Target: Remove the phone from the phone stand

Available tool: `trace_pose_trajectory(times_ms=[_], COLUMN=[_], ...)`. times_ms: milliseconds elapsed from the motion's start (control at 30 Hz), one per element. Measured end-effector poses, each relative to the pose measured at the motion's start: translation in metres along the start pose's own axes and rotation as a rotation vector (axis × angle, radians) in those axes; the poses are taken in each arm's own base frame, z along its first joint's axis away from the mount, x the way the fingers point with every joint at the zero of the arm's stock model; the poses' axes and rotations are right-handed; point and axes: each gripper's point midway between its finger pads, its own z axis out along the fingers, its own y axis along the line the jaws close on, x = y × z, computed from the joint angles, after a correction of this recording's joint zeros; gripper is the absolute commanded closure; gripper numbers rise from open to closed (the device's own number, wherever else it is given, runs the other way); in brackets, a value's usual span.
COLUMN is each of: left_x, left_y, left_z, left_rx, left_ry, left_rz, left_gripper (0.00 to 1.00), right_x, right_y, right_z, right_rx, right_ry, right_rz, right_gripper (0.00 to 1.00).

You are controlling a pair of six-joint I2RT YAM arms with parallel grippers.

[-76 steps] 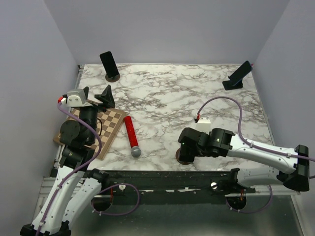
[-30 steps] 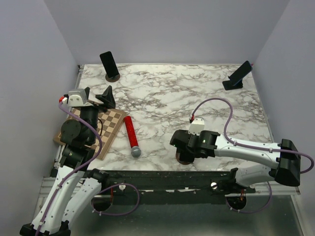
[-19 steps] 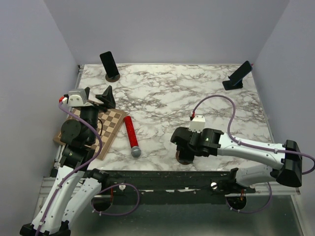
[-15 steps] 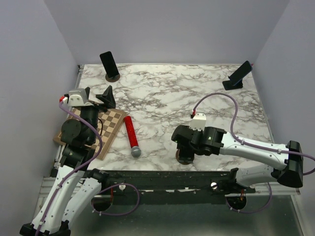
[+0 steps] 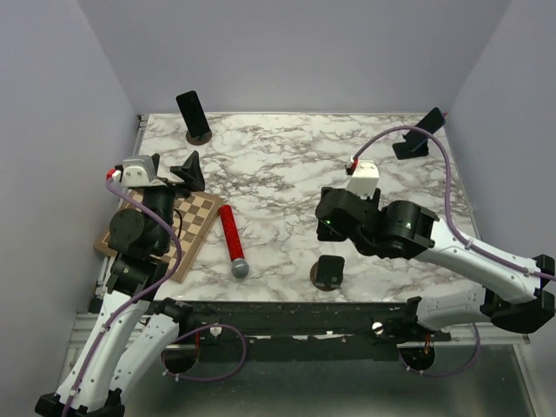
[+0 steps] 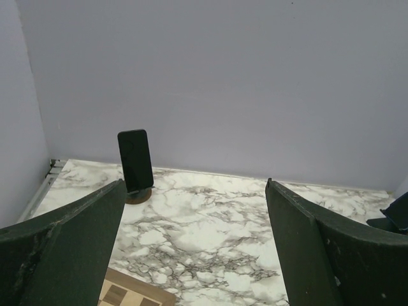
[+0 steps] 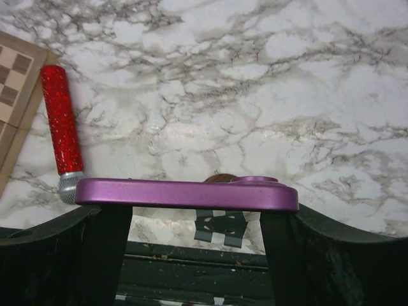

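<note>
My right gripper point(image 7: 194, 213) is shut on a purple phone point(image 7: 185, 194), gripping it by its long edges and holding it level above the table. The phone stand point(image 7: 221, 225), a small dark cradle on a round brown base, sits below the phone near the table's front edge, and it also shows bare in the top view point(image 5: 328, 272). The right gripper point(image 5: 334, 223) hangs behind the stand there; the phone is hidden under the wrist. My left gripper point(image 6: 194, 191) is open and empty at the left side point(image 5: 172, 169).
A black phone on a round stand point(image 5: 195, 117) is at the back left, and a dark phone on a stand point(image 5: 420, 133) at the back right. A chessboard point(image 5: 189, 228) and a red microphone point(image 5: 232, 240) lie left of centre.
My right gripper has lifted up and back from the stand at the front edge, carrying the purple phone. The stand is now uncovered. The left arm has not moved.
</note>
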Motion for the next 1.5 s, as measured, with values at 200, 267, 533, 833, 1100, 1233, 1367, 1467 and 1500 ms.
trace_pose_trajectory(times_ms=[200, 267, 533, 833, 1100, 1233, 1367, 1467, 1500], left_x=[0.004, 0.005, 0.007, 0.018, 0.020, 0.025, 0.027, 0.030, 0.030], left_y=[0.000, 0.000, -0.009, -0.021, -0.022, -0.024, -0.025, -0.026, -0.026], left_z=[0.002, 0.002, 0.005, 0.008, 0.009, 0.010, 0.011, 0.010, 0.010], left_rx=[-0.001, -0.001, 0.031, 0.080, 0.085, 0.090, 0.096, 0.101, 0.102], left_ry=[0.011, 0.017, 0.042, 0.090, 0.098, 0.111, 0.121, 0.130, 0.132], left_rz=[0.003, 0.004, -0.005, -0.022, -0.021, -0.020, -0.020, -0.021, -0.021], left_gripper=[0.02, 0.02, 0.02, 0.03, 0.04, 0.04, 0.05, 0.05, 0.05], right_x=[-0.046, -0.056, -0.070, -0.035, 0.005, 0.013, 0.014, 0.015, 0.012], right_y=[0.007, 0.004, -0.012, 0.024, 0.029, 0.023, 0.021, 0.021, 0.021], right_z=[0.010, 0.028, 0.132, 0.250, 0.319, 0.340, 0.348, 0.351, 0.353], right_rx=[0.021, 0.039, 0.047, -0.016, -0.043, -0.035, -0.034, -0.026, -0.021], right_ry=[-0.061, -0.052, 0.107, 0.340, 0.478, 0.502, 0.506, 0.504, 0.496], right_rz=[-0.025, -0.023, 0.001, -0.046, -0.025, -0.008, 0.003, 0.012, 0.017], right_gripper=[0.69, 0.69, 0.70, 0.70, 0.67, 0.66, 0.64, 0.60, 0.59])
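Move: The right hand already holds the phone, lifted clear. The bare patch of table where the phone is being taken lies some 26 cm ahead of this hand, 6 cm to its left and 28 cm below. The emptied phone stand is about 5 cm back and 24 cm below; the red microphone lies about 8 cm ahead and 25 cm left, down on the table. From the left hand, that patch is roughly 20 cm ahead, 26 cm right. The right hand swings the held phone about 27 cm forward, then down some 22 cm, tipping the fingers downward. ##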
